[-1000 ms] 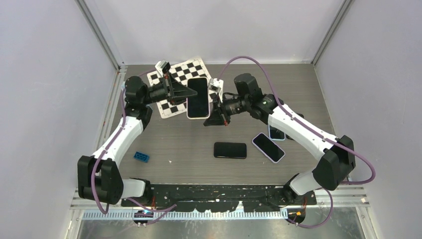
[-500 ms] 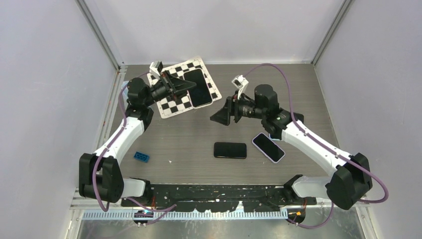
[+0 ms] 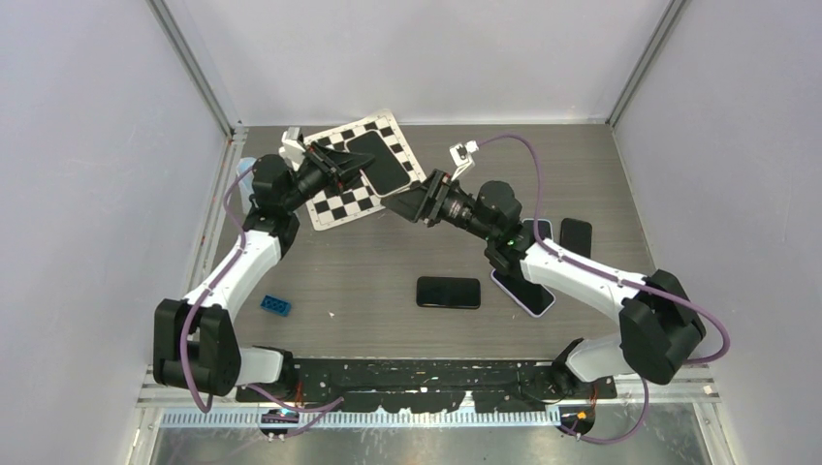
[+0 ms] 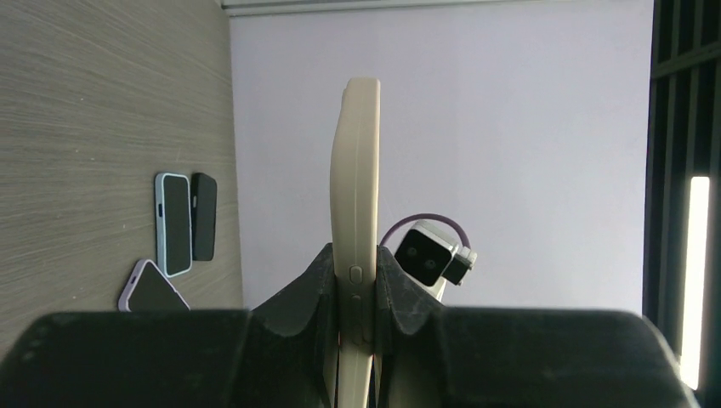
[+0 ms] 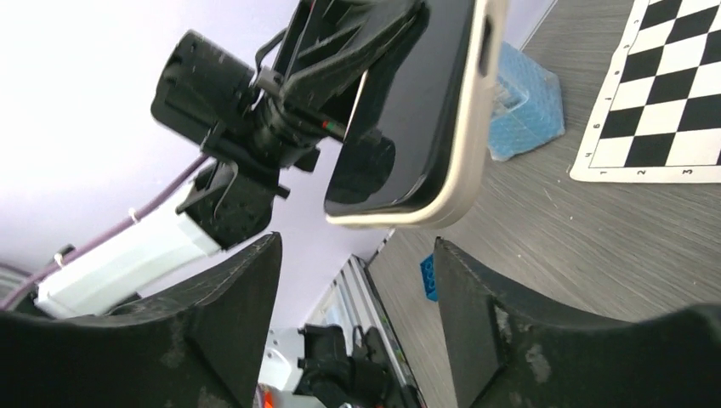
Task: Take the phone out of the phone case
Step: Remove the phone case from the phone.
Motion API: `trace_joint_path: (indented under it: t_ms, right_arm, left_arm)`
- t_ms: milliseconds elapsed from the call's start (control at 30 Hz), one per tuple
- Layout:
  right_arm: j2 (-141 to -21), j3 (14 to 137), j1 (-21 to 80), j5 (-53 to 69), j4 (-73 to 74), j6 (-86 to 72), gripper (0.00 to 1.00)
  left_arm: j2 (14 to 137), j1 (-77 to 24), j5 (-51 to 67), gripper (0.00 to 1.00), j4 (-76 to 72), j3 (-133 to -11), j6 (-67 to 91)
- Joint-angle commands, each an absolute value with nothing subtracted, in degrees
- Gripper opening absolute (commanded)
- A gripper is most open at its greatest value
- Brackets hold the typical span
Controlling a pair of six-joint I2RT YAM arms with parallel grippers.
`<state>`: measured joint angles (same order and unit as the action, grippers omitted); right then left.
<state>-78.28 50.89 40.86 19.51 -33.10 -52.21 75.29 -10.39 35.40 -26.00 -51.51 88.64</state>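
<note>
The phone [image 3: 380, 165], dark screen up, sits in a cream phone case [image 4: 355, 187] held in the air over the checkerboard mat. My left gripper [image 3: 354, 167] is shut on one long edge of the case; in the left wrist view its fingers [image 4: 316, 285] pinch the case edge-on by the side buttons. The right gripper [image 3: 405, 199] hovers open just off the phone's near right corner. In the right wrist view the cased phone [image 5: 408, 110] hangs beyond the spread fingers [image 5: 485, 314], which hold nothing.
On the table lie a black phone [image 3: 448, 292], a purple-cased phone [image 3: 523, 291], a blue-cased phone [image 3: 541, 231] and another black phone [image 3: 575, 234]. A blue brick [image 3: 274, 305] sits front left. The checkerboard mat [image 3: 330, 199] lies at the back, with a light-blue block [image 5: 523, 110] beside it.
My right gripper opened and left the phone's right edge, swung away right, then came back toward its corner. The left gripper carried the cased phone back and down, tilting it.
</note>
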Motion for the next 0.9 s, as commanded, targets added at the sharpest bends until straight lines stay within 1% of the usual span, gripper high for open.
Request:
trace_joint_path:
  t_ms: [0,67,233,467,867]
  right_arm:
    - [-80.71,53.66,40.85,14.56,-40.86,-57.29,0.63]
    - [-81.32,53.48,41.00,13.77,-41.31,-57.31,0.56]
    - [-81.45,53.32,41.29,12.07,-39.35,-54.43,0.47]
    - [-82.53,53.25,41.31,10.68,-35.91,-50.70,0.38]
    - [-88.76,51.46,41.37,8.56,-34.05,-49.32,0.23]
  left_arm:
    - [71.49,-10.35,32.77,0.00,-28.27,-51.90,90.83]
    - [70.79,-10.35,32.26,0.00,-25.54,-52.10,90.84]
    - [69.68,-11.13,31.53,0.00,-22.06,-52.14,91.40]
    - [70.28,-12.57,31.09,0.00,-23.46,-52.02,93.61]
    - [70.33,-13.58,30.85,0.00,-27.45,-53.29,94.46]
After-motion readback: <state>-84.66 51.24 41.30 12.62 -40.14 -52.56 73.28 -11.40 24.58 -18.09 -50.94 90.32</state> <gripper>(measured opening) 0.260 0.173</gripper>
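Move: The phone, still in its case, lies nearly flat in the left fingers, screen up. The bottom edge of the phone case, where the right hand is heading, sits about 2 cm ahead of the right hand and 1 cm to its left, nearly level. From the left hand that edge is some 6 cm back and 4 cm right. The chessboard lies roughly 16 cm ahead of the right hand, 9 cm left, and the black phone 12 cm back, 13 cm right, both about 25 cm below. The right fingers come onto the bottom edge of the phone case and close around it from wide open to about a quarter open, one on the screen side and one behind, as the hand goes about 3 cm forward and sinks slightly. The left hand keeps its pinch on the cased phone, easing a couple of centimetres down, forward and left while turning some 10 degrees counter-clockwise and tipping down. ##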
